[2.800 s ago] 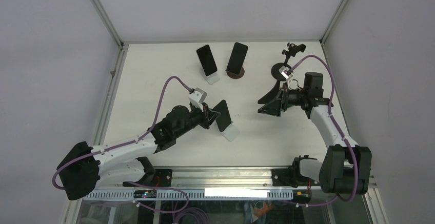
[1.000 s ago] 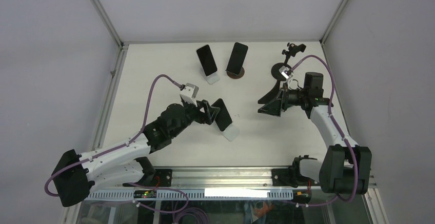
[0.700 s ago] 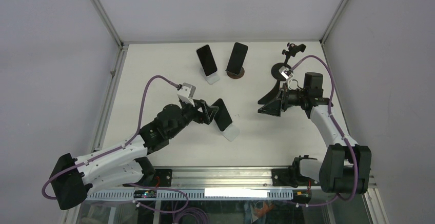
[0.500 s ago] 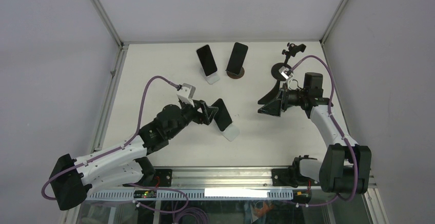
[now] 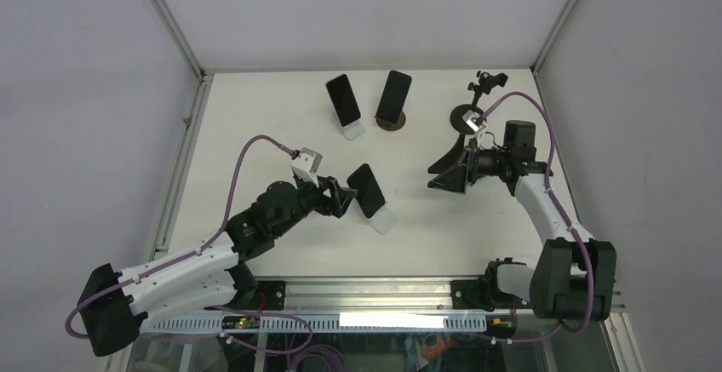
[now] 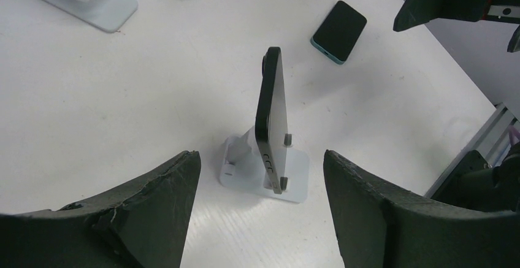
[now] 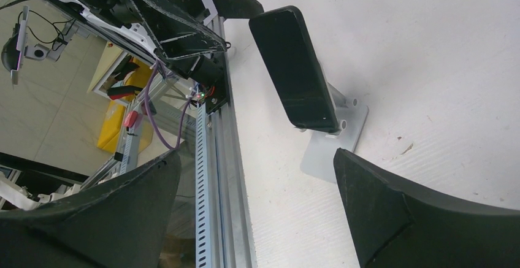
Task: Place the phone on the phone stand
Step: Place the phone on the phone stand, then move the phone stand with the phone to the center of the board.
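Observation:
A black phone leans upright on a small white phone stand in the middle of the table. In the left wrist view the phone shows edge-on, resting against the pegs of the stand. My left gripper is just left of it, open and apart from it, and holds nothing. My right gripper hovers open to the right of the stand. From there it faces the phone's dark screen and the stand's base.
Two more phones stand at the back, one on a white stand and one on a round brown base. A black clamp stand is at the back right. Another phone in a teal case lies flat near my right gripper.
My left arm has drawn back from the phone toward the near left, jaws now open. The phone stays on its stand. The right arm has not moved.

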Controlling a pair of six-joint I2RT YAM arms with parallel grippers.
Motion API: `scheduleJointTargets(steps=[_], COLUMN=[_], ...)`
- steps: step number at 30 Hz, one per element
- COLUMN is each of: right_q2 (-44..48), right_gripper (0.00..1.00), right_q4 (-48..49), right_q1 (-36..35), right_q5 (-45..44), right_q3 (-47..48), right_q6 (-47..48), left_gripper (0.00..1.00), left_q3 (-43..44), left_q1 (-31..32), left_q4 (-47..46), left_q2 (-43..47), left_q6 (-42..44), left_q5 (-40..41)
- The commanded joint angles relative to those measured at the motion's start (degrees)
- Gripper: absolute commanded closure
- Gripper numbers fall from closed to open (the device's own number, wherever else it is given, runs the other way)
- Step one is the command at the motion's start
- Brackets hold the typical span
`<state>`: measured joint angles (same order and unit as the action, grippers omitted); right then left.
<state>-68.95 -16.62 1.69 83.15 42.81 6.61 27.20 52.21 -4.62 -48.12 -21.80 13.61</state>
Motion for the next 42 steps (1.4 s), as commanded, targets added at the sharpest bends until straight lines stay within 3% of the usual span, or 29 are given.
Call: scheduleJointTargets(steps=[1,14,33,36,42], right_q2=[0.0,0.0,-0.2,-0.2,-0.2], right_gripper=[0.01,0.01,0.01,0.01,0.01], right_q4=[0.2,0.1,-0.3,-0.3,-0.4], right_q1=[0.7,0.8,0.9,0.9,0.9], right_q5=[-0.1,-0.1,0.0,0.0,0.0], right_q3=[2.3,2.3,2.5,2.5,2.6], right_q6=[1.4,1.5,1.6,1.8,1.8], left_gripper=[0.26,0.28,0.55,0.64,0.98], left_q3=[-0.8,-3.1,-2.3,-2.5,-2.6], left_q1=[0.5,0.5,0.5,0.5,0.5], left_q4=[-0.5,-8.6,-20.2,-21.5,-22.4], left_q2=[1.1,-5.1,-21.5,-22.6,-23.4], left_q6=[-0.3,-2.1,-5.0,-5.2,-4.6], left_q5=[-2.0,-5.0,-3.5,-3.7,-4.7])
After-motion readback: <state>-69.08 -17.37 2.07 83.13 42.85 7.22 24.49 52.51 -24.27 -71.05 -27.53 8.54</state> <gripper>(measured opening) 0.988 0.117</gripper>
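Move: The phone that already leans on its metal stand is about 6 cm to the left hand's right and 3 cm ahead, its middle some 5 cm lower; the stand's foot plate is about 8 cm right, 3 cm back and 14 cm below. The far phone on its silver stand is roughly 30 cm ahead and 2 cm left, the phone on the round-based stand 30 cm ahead and 12 cm right. From the right hand the near phone lies some 16 cm left, 4 cm back and 8 cm down. The left hand, empty and about three-quarters open, eases slightly back and then sinks some 7 cm in all while going about 5 cm to the right, in towards the lower part of the near phone's left long edge, its fingers tipping down about 10 degrees. The fingers close slowly on the way down and faster at the end, once the sinking has stopped, until the tips pinch that edge just above the stand's ledge, one finger on the screen side and one behind. ##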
